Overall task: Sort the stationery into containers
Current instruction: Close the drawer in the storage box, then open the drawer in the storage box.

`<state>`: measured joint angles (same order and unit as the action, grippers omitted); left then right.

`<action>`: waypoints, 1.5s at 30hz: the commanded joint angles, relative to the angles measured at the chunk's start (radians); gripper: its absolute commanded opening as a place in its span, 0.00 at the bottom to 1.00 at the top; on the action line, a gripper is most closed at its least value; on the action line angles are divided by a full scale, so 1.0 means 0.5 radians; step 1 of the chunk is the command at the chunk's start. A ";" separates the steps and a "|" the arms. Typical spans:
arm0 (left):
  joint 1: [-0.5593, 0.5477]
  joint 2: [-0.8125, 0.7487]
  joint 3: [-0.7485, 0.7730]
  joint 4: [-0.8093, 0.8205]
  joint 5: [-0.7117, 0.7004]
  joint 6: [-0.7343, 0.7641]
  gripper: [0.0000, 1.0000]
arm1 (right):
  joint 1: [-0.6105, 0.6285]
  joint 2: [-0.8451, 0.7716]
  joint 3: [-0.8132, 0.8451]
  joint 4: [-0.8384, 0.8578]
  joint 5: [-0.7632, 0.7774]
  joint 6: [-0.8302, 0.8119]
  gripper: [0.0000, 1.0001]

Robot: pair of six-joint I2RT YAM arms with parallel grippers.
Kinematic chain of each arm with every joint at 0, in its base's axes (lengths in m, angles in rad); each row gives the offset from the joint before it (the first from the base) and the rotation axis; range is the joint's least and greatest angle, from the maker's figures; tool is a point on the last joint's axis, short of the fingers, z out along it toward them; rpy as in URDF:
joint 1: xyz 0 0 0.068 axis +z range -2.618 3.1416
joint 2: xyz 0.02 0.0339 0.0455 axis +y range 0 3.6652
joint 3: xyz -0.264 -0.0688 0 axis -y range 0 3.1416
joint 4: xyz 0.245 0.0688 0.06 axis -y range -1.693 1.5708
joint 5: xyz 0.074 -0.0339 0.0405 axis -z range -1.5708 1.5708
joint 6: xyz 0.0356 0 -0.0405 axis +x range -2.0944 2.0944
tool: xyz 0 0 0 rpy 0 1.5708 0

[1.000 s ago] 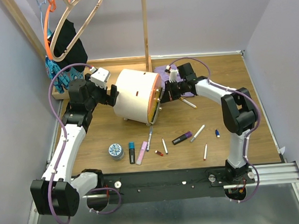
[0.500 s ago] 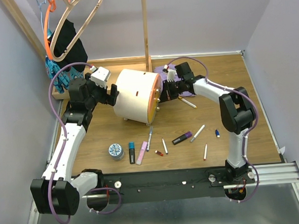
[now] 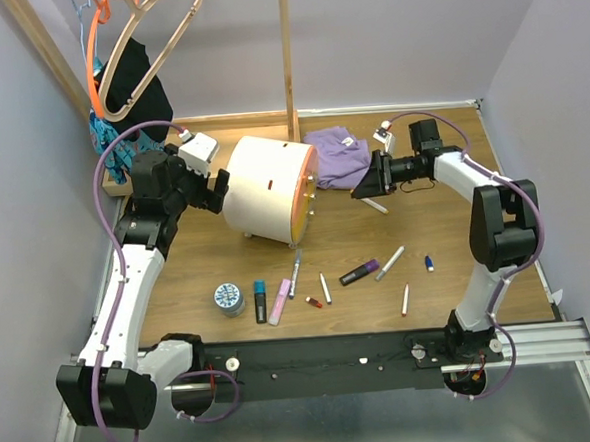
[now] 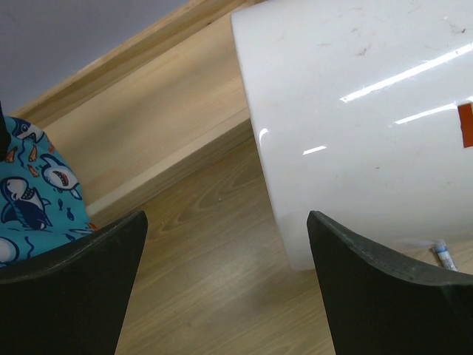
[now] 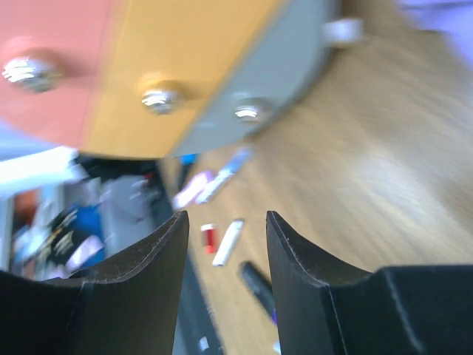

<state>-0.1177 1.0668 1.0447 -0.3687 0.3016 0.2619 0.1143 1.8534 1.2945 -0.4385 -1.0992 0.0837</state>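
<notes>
The container, a cream-white drum (image 3: pixel 265 186), lies on its side with its orange face (image 3: pixel 304 203) turned right. My left gripper (image 3: pixel 217 192) is open by the drum's left end; in the left wrist view (image 4: pixel 225 218) its fingers frame bare wood and the drum wall (image 4: pixel 369 111). My right gripper (image 3: pixel 359 187) hangs open a short way right of the orange face (image 5: pixel 148 59), nothing between its fingers (image 5: pixel 225 218). Stationery lies in front: a round tin (image 3: pixel 230 298), a black marker (image 3: pixel 261 301), a pink marker (image 3: pixel 280 302), a black-purple marker (image 3: pixel 359 272) and several white pens (image 3: pixel 390 263).
A purple cloth (image 3: pixel 336 156) lies behind the right gripper, with a white pen (image 3: pixel 374 205) just in front of it. A wooden tray holding shark-print fabric (image 4: pixel 29 192) stands at the back left. A wooden post (image 3: pixel 287 51) rises behind the drum, and hangers (image 3: pixel 144 40) hang at upper left.
My right gripper has drawn back to the right, away from the drum's orange face, and its jaws have opened. The purple cloth now shows behind it. The left arm has hardly moved.
</notes>
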 commanded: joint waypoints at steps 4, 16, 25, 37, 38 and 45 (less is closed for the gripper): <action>0.030 0.051 0.156 -0.128 -0.005 0.105 0.99 | 0.133 0.238 0.414 -0.438 -0.667 -0.532 0.54; 0.073 0.005 0.074 -0.060 -0.005 0.090 0.98 | 0.296 0.435 0.568 -0.562 -0.575 -0.585 0.55; 0.088 -0.038 -0.052 0.013 0.044 0.025 0.98 | 0.410 0.582 0.727 -0.231 -0.492 -0.223 0.56; 0.110 -0.057 -0.135 0.072 0.050 -0.011 0.98 | 0.437 0.662 0.783 -0.080 -0.449 -0.033 0.54; 0.113 -0.054 -0.132 0.075 0.050 -0.011 0.98 | 0.443 0.662 0.783 -0.077 -0.452 -0.029 0.54; 0.122 -0.054 -0.153 0.084 0.050 -0.015 0.98 | 0.492 0.662 0.786 -0.019 -0.468 0.026 0.53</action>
<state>-0.0650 1.0565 0.9840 -0.3550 0.3054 0.2646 0.3363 2.1643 1.6619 -0.4858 -1.3331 0.0692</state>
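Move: The storage box's middle knob is about 12 cm to the right hand's left, at about its height and neither ahead nor back. The bottom drawer's knob sits some 6 cm straight below that one. The yellow marker lies on the table about 5 cm ahead of this hand, 4 cm right and 13 below; the purple shirt is some 16 cm ahead and 4 left, equally low. From the left hand, the middle knob is about 20 cm right, 3 ahead and 13 below. Back towards the knobs on the storage box's face goes the right hand, about 10 cm left in all: it first rises some 4 cm while swinging about 20 degrees counter-clockwise and levelling its fingers, then sinks back most of that. The half-open fingers end close to the middle knob, lined up either side of it; contact can't be made out. The left hand drifts about 2 cm left and down. ##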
